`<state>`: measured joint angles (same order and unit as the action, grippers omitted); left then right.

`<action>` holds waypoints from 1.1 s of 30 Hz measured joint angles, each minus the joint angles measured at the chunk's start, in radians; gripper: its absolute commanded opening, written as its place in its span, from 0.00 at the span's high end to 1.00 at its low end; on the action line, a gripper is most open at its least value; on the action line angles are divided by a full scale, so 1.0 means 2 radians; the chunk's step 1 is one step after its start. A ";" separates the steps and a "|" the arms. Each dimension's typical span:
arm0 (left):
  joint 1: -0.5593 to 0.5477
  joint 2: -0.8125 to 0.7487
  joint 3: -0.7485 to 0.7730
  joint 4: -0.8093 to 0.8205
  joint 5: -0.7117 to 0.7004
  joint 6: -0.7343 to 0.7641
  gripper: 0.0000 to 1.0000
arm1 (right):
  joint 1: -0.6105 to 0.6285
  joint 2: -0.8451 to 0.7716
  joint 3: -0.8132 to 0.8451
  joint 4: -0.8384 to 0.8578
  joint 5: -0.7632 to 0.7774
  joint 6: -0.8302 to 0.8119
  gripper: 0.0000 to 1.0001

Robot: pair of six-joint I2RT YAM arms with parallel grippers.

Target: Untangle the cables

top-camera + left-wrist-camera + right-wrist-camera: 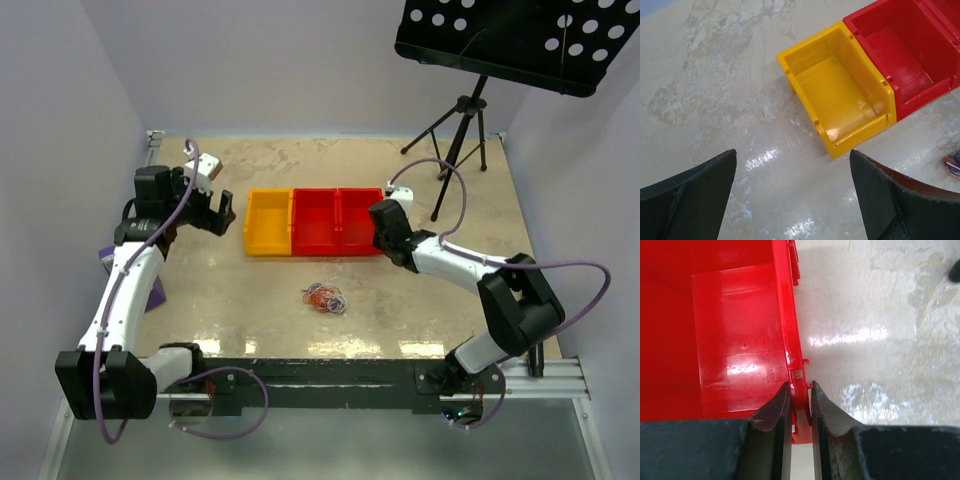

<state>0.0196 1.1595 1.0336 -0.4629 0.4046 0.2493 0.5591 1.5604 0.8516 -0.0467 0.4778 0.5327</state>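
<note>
The cables (pixel 325 298) lie as a small tangle of orange, blue and white wires on the table, in front of the bins. A bit of the tangle shows at the right edge of the left wrist view (pixel 953 165). My left gripper (pixel 218 212) is open and empty, above the table left of the yellow bin (pixel 268 222); its fingers (pixel 700 190) frame bare table. My right gripper (pixel 800 386) is shut on the right wall of the rightmost red bin (pixel 790 340), one finger inside the bin and one outside. In the top view it (pixel 384 218) sits at that bin's right side.
Three bins stand in a row: yellow (pixel 837 100), red (pixel 314 221), red (pixel 360 220). All look empty. A tripod stand (pixel 460 130) with a black perforated tray stands at the back right. A purple object (pixel 150 290) lies by the left arm.
</note>
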 measured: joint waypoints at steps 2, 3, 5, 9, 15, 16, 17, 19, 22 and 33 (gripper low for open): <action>0.000 -0.016 -0.006 -0.014 0.011 0.010 0.00 | 0.010 -0.017 0.000 -0.024 0.000 0.005 0.98; -0.001 -0.022 -0.008 -0.019 0.016 0.013 0.00 | 0.013 -0.023 0.000 -0.034 -0.001 0.006 0.94; -0.002 -0.035 -0.010 -0.035 0.032 0.025 0.00 | 0.019 -0.035 0.000 -0.053 -0.004 0.012 0.79; -0.034 -0.055 -0.025 -0.053 0.047 0.044 0.00 | 0.025 -0.051 -0.015 -0.060 -0.017 0.040 0.58; -0.098 -0.062 -0.050 -0.087 0.056 0.066 0.00 | 0.025 -0.043 -0.022 -0.043 -0.030 0.074 0.49; -0.099 -0.062 -0.050 -0.092 0.060 0.071 0.00 | 0.025 -0.040 -0.022 -0.041 -0.033 0.078 0.49; -0.099 -0.062 -0.050 -0.095 0.063 0.075 0.00 | 0.025 -0.038 -0.022 -0.040 -0.036 0.080 0.48; -0.099 -0.062 -0.050 -0.106 0.074 0.086 0.00 | 0.027 -0.039 -0.022 -0.040 -0.039 0.086 0.48; -0.106 -0.064 -0.053 -0.114 0.095 0.104 0.00 | 0.036 -0.053 -0.022 -0.042 -0.039 0.092 0.48; -0.309 0.009 -0.089 -0.068 0.079 0.108 0.07 | 0.080 -0.172 -0.080 -0.046 -0.038 0.153 0.47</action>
<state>-0.5983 1.1782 0.8562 -0.5999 0.5632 0.4660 0.7189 1.2171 0.6914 -0.1394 0.4019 0.8387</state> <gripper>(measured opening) 0.978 0.531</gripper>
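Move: The bundle of tangled cables lies about 11 cm back and 28 cm to the right of the open left hand, some 21 cm below; the yellow bin is 9 cm ahead and 14 cm right of that hand, 18 cm down. The right hand already pinches the red bin's right wall near its front corner, that bin's middle about 8 cm ahead and 6 cm left; from this hand the cables lie some 13 cm back, 15 cm left and 6 cm lower. The left hand, fingers staying wide open, sweeps about 17 cm right and 15 cm back while sinking some 9 cm, mostly late on, and turns about 50 degrees clockwise, coming in towards the cables from their left without touching them. Meanwhile the right hand, still pinching the red bin's wall, draws the joined bins back some 3 cm, opens to let go while easing a little further left, nudging the bins that way, then rises about 4 cm clear and pulls on back towards the cables, rolling some 20 degrees left side up. ##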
